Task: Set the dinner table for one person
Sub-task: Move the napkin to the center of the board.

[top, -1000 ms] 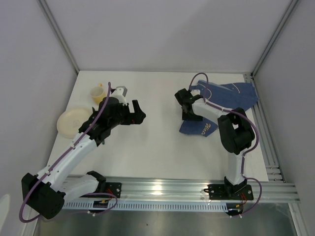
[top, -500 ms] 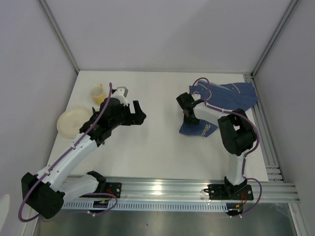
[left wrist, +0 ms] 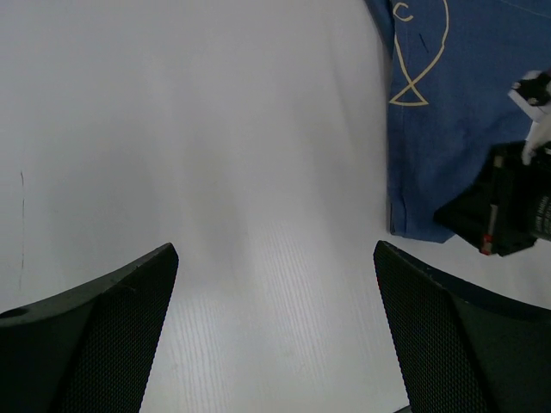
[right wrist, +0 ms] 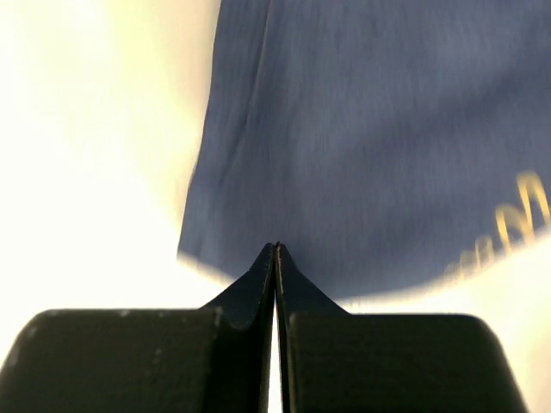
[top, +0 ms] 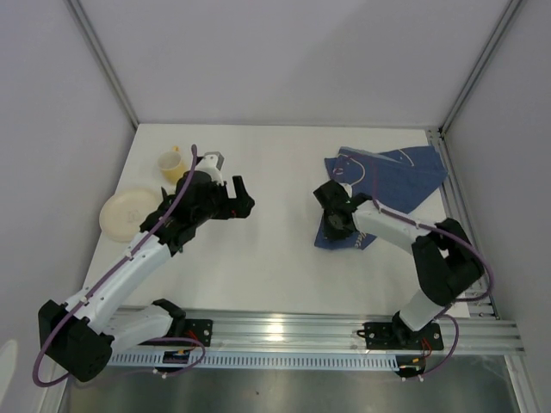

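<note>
The dinner table (top: 275,267) is a white top with silver rails. A dark blue cloth (top: 392,172) with pale line drawings lies rumpled at its back right, and it also fills the right wrist view as the blue cloth (right wrist: 370,129). My right gripper (top: 332,227) is shut, its tips pinched together at the cloth's near left edge (right wrist: 275,248). My left gripper (top: 241,196) hovers left of centre, wide open over bare table (left wrist: 275,249), nothing between its fingers. The left wrist view shows the blue cloth (left wrist: 465,103) and the right gripper (left wrist: 504,211) at the right.
A pale yellow cup (top: 172,163) stands at the back left, with a cream plate (top: 127,213) nearer the left edge. Grey walls close in the table on three sides. A silver rail (top: 465,232) runs along the right edge.
The right gripper has closed at the cloth's near left edge and moved toward the near side, its elbow swinging out to the right; the cloth has shifted a little. The left arm has not moved.
</note>
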Robot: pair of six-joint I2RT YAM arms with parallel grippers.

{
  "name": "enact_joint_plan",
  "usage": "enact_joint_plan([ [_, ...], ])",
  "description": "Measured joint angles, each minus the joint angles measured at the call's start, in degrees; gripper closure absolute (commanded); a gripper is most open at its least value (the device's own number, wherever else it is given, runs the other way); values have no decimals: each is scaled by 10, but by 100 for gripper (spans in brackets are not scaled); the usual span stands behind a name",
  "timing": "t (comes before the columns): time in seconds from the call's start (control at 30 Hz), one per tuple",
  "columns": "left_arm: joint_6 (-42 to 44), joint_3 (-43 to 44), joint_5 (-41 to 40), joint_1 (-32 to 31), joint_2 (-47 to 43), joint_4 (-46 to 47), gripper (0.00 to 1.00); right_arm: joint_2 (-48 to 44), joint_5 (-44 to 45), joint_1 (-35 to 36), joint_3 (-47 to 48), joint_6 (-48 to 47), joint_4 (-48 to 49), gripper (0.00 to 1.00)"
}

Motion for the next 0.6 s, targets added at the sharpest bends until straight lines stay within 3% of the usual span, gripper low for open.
enact_joint_plan([
  [0.27, 0, 0, 0, 0, 14, 0, 1, -223, 29, 2, -125, 102, -123, 100],
  [0.3, 0, 0, 0, 0, 17, 0, 1, -240, 36, -3, -136, 112, -142, 96],
  [0.43, 0, 0, 2, 0, 26, 0, 1, -273, 44, -17, -148, 115, -159, 43],
  [0.53, 0, 0, 4, 0, 27, 0, 1, -275, 22, -12, -146, 98, -132, 27],
  [0.6, 0, 0, 6, 0, 27, 0, 1, -271, 4, -6, -144, 89, -112, 23],
])
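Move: Just above the napkin's near edge, the right hand is shut; the napkin's middle lies about 14 cm ahead, 10 cm to its right and 3 cm below. The bare middle of the board is some 9 cm ahead and 13 cm to the left of the right hand. From the idle left hand, the napkin's middle is roughly 14 cm ahead, 32 cm to the right and 19 cm below. Backing off the napkin's near edge with fingers still shut, the right hand sweeps about 9 cm back and 8 cm right, rising some 3 cm and turning roughly 15 degrees clockwise. Then it drifts a little left and forward again as the fingers open to about three quarters over bare board. ##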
